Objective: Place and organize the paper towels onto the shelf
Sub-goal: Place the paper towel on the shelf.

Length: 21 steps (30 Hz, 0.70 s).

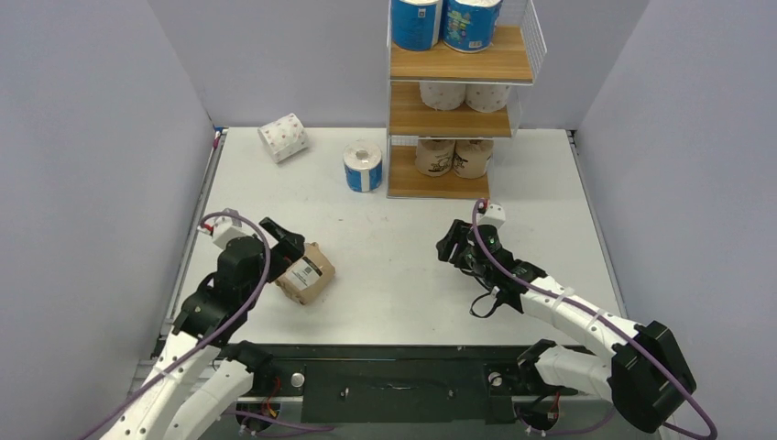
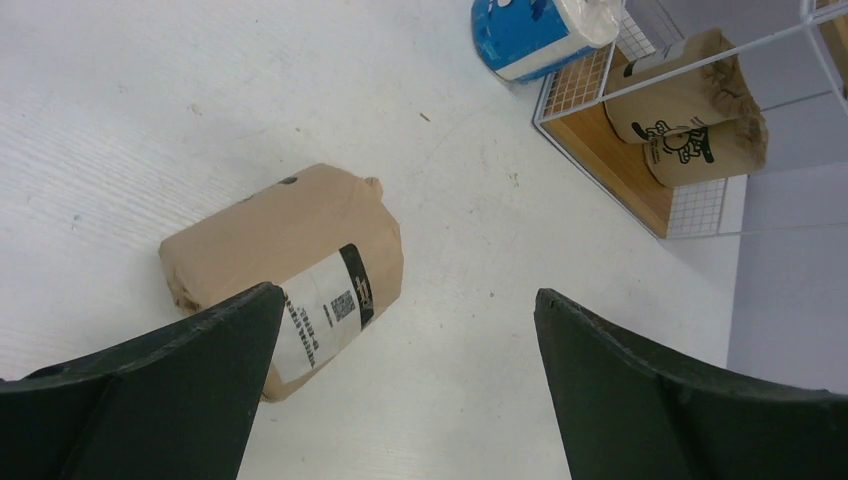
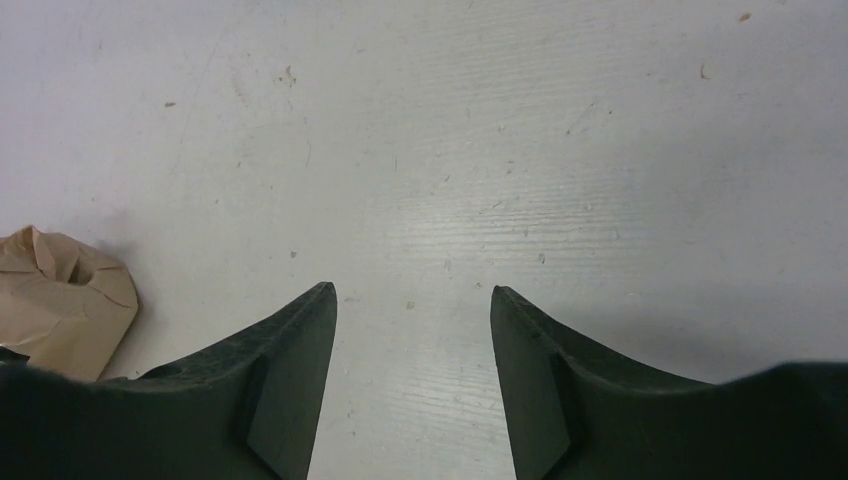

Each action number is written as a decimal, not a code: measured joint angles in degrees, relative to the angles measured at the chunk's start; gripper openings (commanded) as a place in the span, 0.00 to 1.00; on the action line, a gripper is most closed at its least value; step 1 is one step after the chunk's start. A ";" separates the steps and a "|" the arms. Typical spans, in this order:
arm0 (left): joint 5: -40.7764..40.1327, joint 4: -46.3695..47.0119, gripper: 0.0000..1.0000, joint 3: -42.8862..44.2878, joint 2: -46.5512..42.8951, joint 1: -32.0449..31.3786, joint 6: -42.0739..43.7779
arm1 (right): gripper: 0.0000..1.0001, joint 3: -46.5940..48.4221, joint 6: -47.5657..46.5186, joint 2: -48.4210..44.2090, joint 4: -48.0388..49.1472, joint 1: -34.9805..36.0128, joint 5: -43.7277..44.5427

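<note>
The shelf [image 1: 509, 60] stands at the back with two blue paper towels [image 1: 417, 23] on top, two white ones [image 1: 443, 94] in the middle and two brown ones [image 1: 434, 157] at the bottom. On the table lie a pink-dotted white roll [image 1: 283, 137], an upright blue roll [image 1: 363, 166] and a brown labelled roll [image 1: 306, 274] on its side. My left gripper [image 1: 291, 249] hangs wide open over that brown roll [image 2: 290, 260], which lies by the left finger, outside the gap [image 2: 408, 293]. My right gripper [image 1: 451, 243] is open over bare table [image 3: 411, 288].
Grey walls close in the table on three sides. In the left wrist view the blue roll [image 2: 530, 35] stands beside the shelf's wire corner [image 2: 575, 85]. The brown roll's crumpled end [image 3: 60, 300] shows at the left of the right wrist view.
</note>
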 measured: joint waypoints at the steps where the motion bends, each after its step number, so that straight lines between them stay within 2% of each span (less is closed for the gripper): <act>1: 0.70 -0.72 0.96 -0.83 -2.05 0.00 -1.07 | 0.54 0.00 -0.37 0.61 0.07 0.00 -0.90; 5: 3.13 -4.13 0.96 -5.79 -9.14 0.00 -5.99 | 0.54 0.00 -1.07 1.18 0.59 0.00 -3.19; 8: 4.42 -6.82 0.96 -9.18 -11.30 0.00 -9.77 | 0.53 0.00 -1.46 1.18 1.27 0.00 -3.96; 13: 5.01 -9.70 0.96 -11.08 -10.97 0.00 -13.62 | 0.53 0.00 -1.77 1.07 1.53 0.00 -4.13; 21: 5.99 -9.01 0.96 -15.39 -8.66 0.00 -17.11 | 0.53 -0.02 -1.73 -0.20 1.62 0.00 -3.78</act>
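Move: The brown paper towel on the table lies almost under the left hand, about 16 cm below, roughly 2 cm back and 2 cm to the right. The blue roll stands some 24 cm ahead and 13 cm right of that hand, and the dotted roll about 34 cm ahead and 10 cm left. From the right hand, the brown towel is about 34 cm left, 4 cm back and 7 cm lower. Draw the left gripper back towards the base at first, about 5 cm in all, then let the drop take over and sink about 11 cm towards the near end of the brown paper towel. While sinking, tip the fingers some 15 degrees further down and lower the hand's left side slightly, keeping them wide open and empty. ##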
